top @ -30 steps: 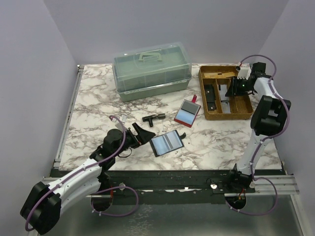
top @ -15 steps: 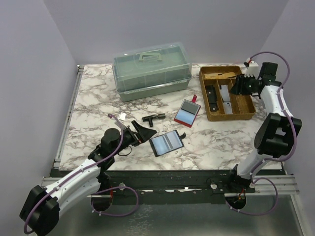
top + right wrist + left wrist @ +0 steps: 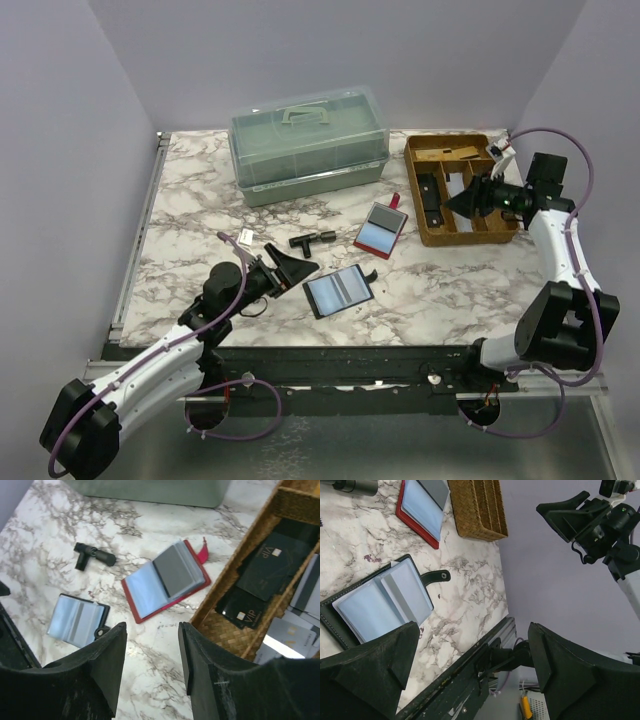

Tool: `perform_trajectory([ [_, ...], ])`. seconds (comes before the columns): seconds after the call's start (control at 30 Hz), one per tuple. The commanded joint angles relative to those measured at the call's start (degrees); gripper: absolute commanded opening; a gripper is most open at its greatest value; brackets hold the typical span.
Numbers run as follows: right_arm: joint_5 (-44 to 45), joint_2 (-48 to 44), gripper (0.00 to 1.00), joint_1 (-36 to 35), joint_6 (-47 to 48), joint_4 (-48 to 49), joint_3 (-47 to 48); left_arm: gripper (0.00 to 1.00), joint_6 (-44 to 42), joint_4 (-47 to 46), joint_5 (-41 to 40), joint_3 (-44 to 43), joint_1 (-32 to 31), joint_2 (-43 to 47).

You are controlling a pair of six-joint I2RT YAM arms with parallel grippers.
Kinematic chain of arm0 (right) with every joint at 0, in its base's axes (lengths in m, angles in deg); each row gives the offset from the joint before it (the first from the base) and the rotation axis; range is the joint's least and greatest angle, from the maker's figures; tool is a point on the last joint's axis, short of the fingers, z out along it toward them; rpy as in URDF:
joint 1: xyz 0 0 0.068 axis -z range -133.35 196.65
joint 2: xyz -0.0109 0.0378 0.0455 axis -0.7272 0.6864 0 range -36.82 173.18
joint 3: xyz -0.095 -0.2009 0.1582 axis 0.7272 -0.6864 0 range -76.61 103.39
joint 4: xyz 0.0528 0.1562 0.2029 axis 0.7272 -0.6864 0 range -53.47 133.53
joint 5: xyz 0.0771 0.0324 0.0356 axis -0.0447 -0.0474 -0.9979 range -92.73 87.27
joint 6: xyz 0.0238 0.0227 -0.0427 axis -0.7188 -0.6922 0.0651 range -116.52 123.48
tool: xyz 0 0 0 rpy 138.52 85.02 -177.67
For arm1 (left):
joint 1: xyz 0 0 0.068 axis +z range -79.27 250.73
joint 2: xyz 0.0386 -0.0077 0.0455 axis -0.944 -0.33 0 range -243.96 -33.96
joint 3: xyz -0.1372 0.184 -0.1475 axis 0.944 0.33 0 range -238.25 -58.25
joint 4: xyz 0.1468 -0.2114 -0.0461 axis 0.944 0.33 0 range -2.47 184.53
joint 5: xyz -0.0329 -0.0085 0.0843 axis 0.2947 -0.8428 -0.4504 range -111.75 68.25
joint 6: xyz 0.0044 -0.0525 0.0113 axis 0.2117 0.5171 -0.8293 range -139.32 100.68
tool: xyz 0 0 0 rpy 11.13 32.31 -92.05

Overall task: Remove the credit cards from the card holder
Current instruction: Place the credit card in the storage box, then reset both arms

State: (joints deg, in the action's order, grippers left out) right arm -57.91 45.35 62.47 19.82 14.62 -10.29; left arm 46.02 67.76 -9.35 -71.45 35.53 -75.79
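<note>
A black card holder lies open on the marble table with pale blue and grey sleeves. A red card holder lies open further back, showing a pale blue page and a grey card. My left gripper hovers just left of the black holder, open and empty. My right gripper hangs over the wicker tray, pointing left, open with nothing between its fingers. Both holders show in the right wrist view.
The wicker tray holds black VIP cards and silvery cards. A lidded green plastic box stands at the back. A black T-shaped part and a small white piece lie near the holders.
My right arm has risen higher above the tray, still pointing left, and its jaws have widened. The left gripper has opened slightly and barely moved.
</note>
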Motion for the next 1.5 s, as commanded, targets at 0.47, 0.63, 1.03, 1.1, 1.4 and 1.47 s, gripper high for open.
perform_trajectory([
  [0.47, 9.0, -23.4, 1.00, 1.4, -12.2, 13.4, -10.0, 0.99, -24.6, 43.0, -18.4, -26.2, 0.7, 2.2],
  [0.63, 17.0, -25.8, 1.00, 1.4, -16.0, 7.6, -3.4, 0.99, -34.3, 54.1, -32.3, -38.0, 1.6, 0.1],
  [1.03, 15.7, -33.7, 1.00, 1.4, -20.1, 4.8, -0.9, 0.99, -34.1, 56.7, -27.3, -43.7, 1.7, 3.7],
  [1.1, 15.8, -33.9, 1.00, 1.5, -21.7, 4.7, -0.7, 0.99, -33.1, 56.7, -24.7, -43.1, 1.7, 4.7],
  [1.4, 18.6, -33.8, 1.00, 1.4, -29.4, 4.1, -1.4, 0.99, -29.1, 56.1, -20.3, -38.8, 1.8, 10.5],
  [1.47, 19.0, -34.0, 1.00, 1.4, -29.3, 4.2, -1.8, 0.99, -28.9, 56.1, -19.9, -38.3, 1.7, 10.7],
])
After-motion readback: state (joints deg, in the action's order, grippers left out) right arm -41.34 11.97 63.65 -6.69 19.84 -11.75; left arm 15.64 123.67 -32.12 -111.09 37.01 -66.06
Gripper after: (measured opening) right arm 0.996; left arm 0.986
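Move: From the empty right hand, the white cards in the storage box lie about 11 cm ahead, 8 to its right and 15 below. The black cards are level with them, 8 cm farther left; the red card holder is 3 cm ahead and 15 left of that hand. From the left hand the white cards are some 27 cm ahead and 40 right, the black card holder 4 ahead and 6 right. Right hand opens fully, rises some 16 cm and backs off the white cards; left lifts 12 cm leftward. ##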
